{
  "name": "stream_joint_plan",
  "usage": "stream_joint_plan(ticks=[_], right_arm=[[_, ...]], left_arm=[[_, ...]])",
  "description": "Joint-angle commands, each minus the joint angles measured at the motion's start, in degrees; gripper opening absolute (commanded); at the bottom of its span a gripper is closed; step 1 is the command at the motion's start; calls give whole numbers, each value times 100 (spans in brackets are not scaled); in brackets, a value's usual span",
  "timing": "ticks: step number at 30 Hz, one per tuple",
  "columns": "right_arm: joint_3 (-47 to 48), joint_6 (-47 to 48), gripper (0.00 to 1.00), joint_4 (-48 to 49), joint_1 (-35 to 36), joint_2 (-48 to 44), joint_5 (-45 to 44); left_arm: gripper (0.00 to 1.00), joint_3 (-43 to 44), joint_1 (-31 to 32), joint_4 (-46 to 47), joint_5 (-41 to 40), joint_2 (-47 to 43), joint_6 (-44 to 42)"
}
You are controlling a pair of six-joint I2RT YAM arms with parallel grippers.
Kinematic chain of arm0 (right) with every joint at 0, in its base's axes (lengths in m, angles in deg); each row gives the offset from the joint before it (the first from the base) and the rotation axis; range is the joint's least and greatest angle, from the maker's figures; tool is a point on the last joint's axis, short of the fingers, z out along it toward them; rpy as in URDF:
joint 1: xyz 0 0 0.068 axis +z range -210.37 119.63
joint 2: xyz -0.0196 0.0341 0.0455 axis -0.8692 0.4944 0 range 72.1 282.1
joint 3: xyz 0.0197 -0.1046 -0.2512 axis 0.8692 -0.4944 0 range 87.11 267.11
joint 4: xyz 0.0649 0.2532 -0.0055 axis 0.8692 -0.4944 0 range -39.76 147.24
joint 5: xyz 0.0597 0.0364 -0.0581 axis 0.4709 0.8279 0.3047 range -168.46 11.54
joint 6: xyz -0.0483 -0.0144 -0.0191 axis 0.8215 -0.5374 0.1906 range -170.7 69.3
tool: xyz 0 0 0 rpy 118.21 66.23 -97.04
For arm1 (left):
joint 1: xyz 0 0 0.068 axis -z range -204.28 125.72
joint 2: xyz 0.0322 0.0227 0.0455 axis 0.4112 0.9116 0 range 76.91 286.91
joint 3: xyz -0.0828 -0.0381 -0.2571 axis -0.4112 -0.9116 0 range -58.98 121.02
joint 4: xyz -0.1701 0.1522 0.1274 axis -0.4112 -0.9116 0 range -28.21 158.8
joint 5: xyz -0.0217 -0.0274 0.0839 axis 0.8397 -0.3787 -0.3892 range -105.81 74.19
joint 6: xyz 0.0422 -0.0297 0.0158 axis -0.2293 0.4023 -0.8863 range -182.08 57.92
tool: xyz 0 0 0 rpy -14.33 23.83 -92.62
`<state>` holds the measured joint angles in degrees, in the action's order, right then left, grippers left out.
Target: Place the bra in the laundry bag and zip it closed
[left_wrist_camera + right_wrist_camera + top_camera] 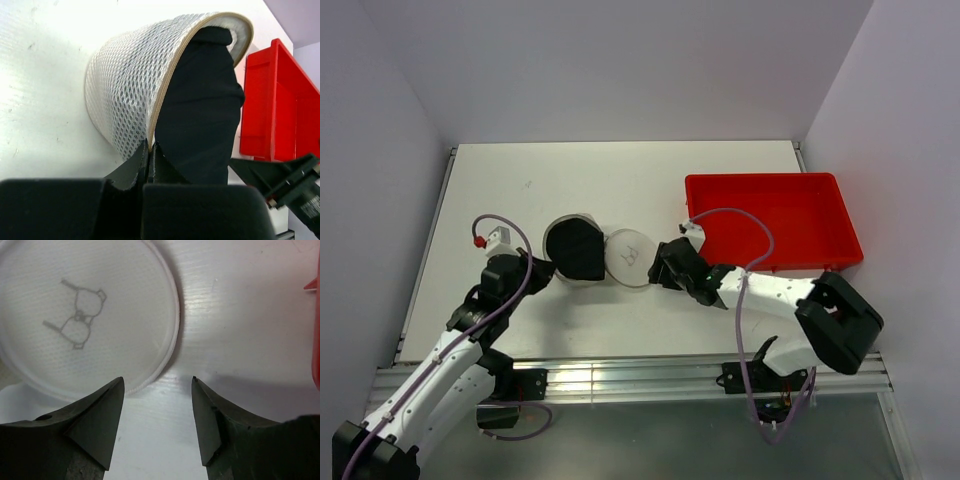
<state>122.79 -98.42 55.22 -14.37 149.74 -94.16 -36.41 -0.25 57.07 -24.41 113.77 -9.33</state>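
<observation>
The laundry bag (582, 222) stands upright, a white mesh cylinder (127, 80) with a beige rim. The black bra (575, 250) fills its mouth and bulges out of the opening (200, 110). My left gripper (542, 268) is shut on the bag's beige rim (150, 146). The bag's round white lid (628, 258) lies flat on the table beside the opening, with a small line drawing on it (85, 315). My right gripper (662, 268) hovers just right of the lid, open (157, 382) with only bare table between its fingers; the left fingertip overlaps the lid's edge.
A red rectangular bin (770, 215) stands at the right of the table, close behind my right arm; its wall shows in the left wrist view (280, 100) and a sliver at the right wrist view's edge (316, 340). White table (520, 190) stretches left and behind.
</observation>
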Motion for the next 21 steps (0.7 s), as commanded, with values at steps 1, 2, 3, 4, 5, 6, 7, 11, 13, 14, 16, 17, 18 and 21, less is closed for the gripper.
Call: stream_joint_plan(ticks=[1, 2, 3, 4, 5, 6, 7, 11, 13, 14, 16, 17, 18, 21], right_arm=[[-131, -588, 64, 816, -187, 399, -91], [-149, -667, 64, 1035, -249, 600, 5], [-114, -685, 63, 1107, -275, 707, 58], [-88, -703, 59, 1168, -302, 812, 102], [-53, -721, 57, 1265, -337, 909, 120], [43, -738, 55, 1283, -354, 1102, 129], [79, -773, 45, 1309, -381, 1182, 138], [255, -800, 23, 1564, -495, 1621, 208], [317, -800, 0, 1678, -522, 1702, 138], [282, -774, 0, 1731, -522, 1701, 33], [89, -590, 0, 1837, -487, 1237, -317], [53, -484, 0, 1715, -452, 1000, -458], [79, -335, 0, 1549, -425, 450, -590], [446, 481, 0, 600, -224, -929, -1179]], left_arm=[[0, -86, -21, 223, 183, -48, -54], [0, -103, -21, 241, 227, -21, -72], [0, -121, -21, 284, 245, -4, -89], [0, -130, -21, 302, 271, 31, -90], [0, -138, -21, 320, 297, 49, -98], [0, -147, -30, 381, 315, 67, -98], [0, -147, -21, 390, 333, 84, -90], [0, -174, -21, 461, 394, 49, -63], [0, -130, -21, 452, 368, 40, -63], [0, -130, -30, 426, 350, 40, -63], [0, -33, -21, 382, 289, 14, -107], [0, 10, -21, 364, 254, 14, -125], [0, 115, -21, 373, 236, 23, -186], [0, 441, -21, 346, 227, 111, -265]])
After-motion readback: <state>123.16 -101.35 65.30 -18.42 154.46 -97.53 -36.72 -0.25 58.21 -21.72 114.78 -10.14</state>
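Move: The laundry bag's open lid lies flat, its middle about 6 cm ahead of the right hand, 6 cm to its left and 4 cm below, the near right rim just in front of the open fingers. The bra in the bag's mouth is some 17 cm left and 6 cm ahead, about level; the red bin's middle is roughly 25 cm right, 11 cm ahead and a little lower. From the left hand, the lid's middle is about 15 cm right, 3 cm ahead and 12 cm below. The right hand reaches about 5 cm forward and 4 cm down to the near right part of the lid's rim, edging slightly left and turning some 10 degrees clockwise, and its partly open fingers shut to pinch that rim. It then lifts the rim about 4 cm and draws it a couple of centimetres to the right, while the left hand keeps its pinch on the rim of the bag's mouth and hardly shifts. ##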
